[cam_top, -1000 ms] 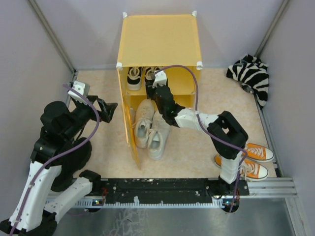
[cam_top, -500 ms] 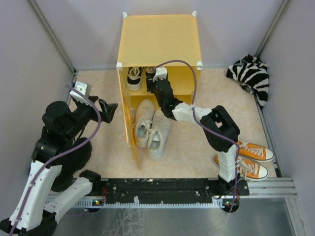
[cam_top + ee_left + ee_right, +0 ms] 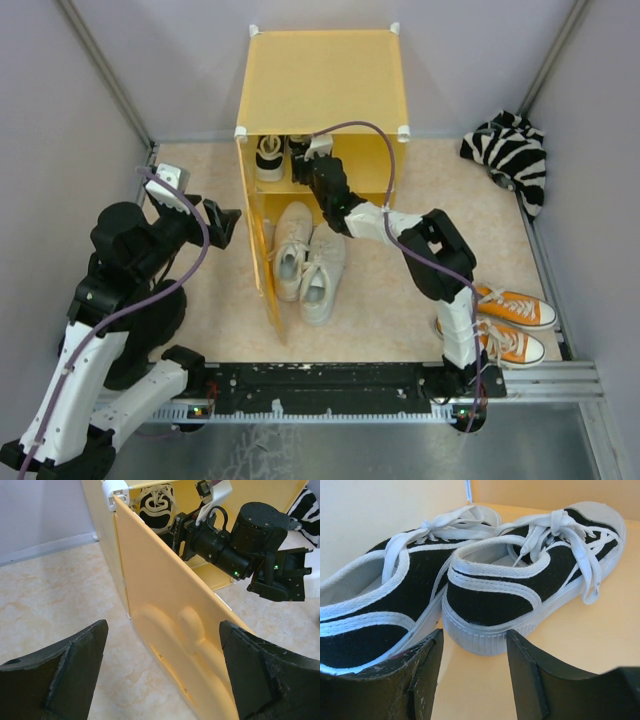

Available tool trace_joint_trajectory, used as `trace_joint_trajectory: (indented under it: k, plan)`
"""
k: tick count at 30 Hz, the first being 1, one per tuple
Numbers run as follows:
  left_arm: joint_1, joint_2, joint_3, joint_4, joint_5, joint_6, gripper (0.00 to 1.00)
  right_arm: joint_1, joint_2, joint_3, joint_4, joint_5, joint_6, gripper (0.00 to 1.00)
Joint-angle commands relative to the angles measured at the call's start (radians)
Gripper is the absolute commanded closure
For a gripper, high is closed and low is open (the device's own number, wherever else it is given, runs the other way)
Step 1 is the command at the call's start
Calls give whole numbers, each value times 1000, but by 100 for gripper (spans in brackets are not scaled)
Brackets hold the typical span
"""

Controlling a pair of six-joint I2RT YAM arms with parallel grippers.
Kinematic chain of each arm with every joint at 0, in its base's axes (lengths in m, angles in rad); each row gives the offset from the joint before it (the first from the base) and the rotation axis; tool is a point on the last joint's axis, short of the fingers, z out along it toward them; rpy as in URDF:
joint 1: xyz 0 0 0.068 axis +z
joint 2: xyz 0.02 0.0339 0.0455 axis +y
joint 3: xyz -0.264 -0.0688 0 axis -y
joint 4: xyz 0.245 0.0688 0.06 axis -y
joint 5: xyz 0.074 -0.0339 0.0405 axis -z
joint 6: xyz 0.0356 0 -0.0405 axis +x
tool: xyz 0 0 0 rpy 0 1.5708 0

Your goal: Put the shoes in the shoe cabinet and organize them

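The yellow shoe cabinet (image 3: pixel 320 85) stands at the back with its door (image 3: pixel 257 250) swung open. Two black shoes (image 3: pixel 270 158) rest on its upper shelf. My right gripper (image 3: pixel 303 168) reaches onto that shelf. In the right wrist view it (image 3: pixel 475 637) is open, with the heel of the right-hand black shoe (image 3: pixel 520 595) just beyond its fingertips and the other black shoe (image 3: pixel 380 600) to the left. The off-white shoes (image 3: pixel 305 258) lie at the lower compartment's mouth. The orange shoes (image 3: pixel 510 322) sit near my right base. My left gripper (image 3: pixel 222 222) is open and empty, facing the door (image 3: pixel 170 630).
A zebra-striped fabric bundle (image 3: pixel 512 155) lies in the back right corner. Grey walls close in both sides. The open door stands between my left gripper and the off-white shoes. My right arm (image 3: pixel 235 530) crosses the cabinet front in the left wrist view.
My right arm has stretched further into the upper compartment, toward the black shoes. My left arm stayed about where it was.
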Motion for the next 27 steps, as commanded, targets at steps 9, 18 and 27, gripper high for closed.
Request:
trace_joint_trajectory:
  k: [9, 18, 27]
  plan:
    - [-5, -9, 12, 0, -6, 4, 1, 34, -206, -138, 66, 9, 24, 41]
    - [-5, -17, 32, -7, 7, -8, 1, 125, -577, -286, -466, 101, 55, 38]
    - [-5, -18, 31, 5, 39, -12, 2, -50, -928, -373, -1305, 230, 569, 25]
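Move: The second black-and-white shoe stands on the shelf with its heel at the right hand's fingertips, its middle about 10 cm ahead, 2 cm left and level. Its mate is 7 cm left of it, 2 cm nearer. Down on the floor, 17 cm below the hand, are the beige pair, 20 cm back and 6 cm left, and the farther orange shoe, 33 cm back and 48 cm right. From the left hand, the second shoe lies about 36 cm ahead, 14 cm right, 15 cm below. The second black-and-white shoe is left on the shelf: after barely shifting at its heel, the right hand withdraws straight back out of the cabinet, then climbs some 7 cm and swings right, towards the side where the orange shoes lie. In all it ends about 17 cm back and 15 cm right, speeding up, with the fingers tipping down about 20 degrees, turning a little clockwise and opening wider. ##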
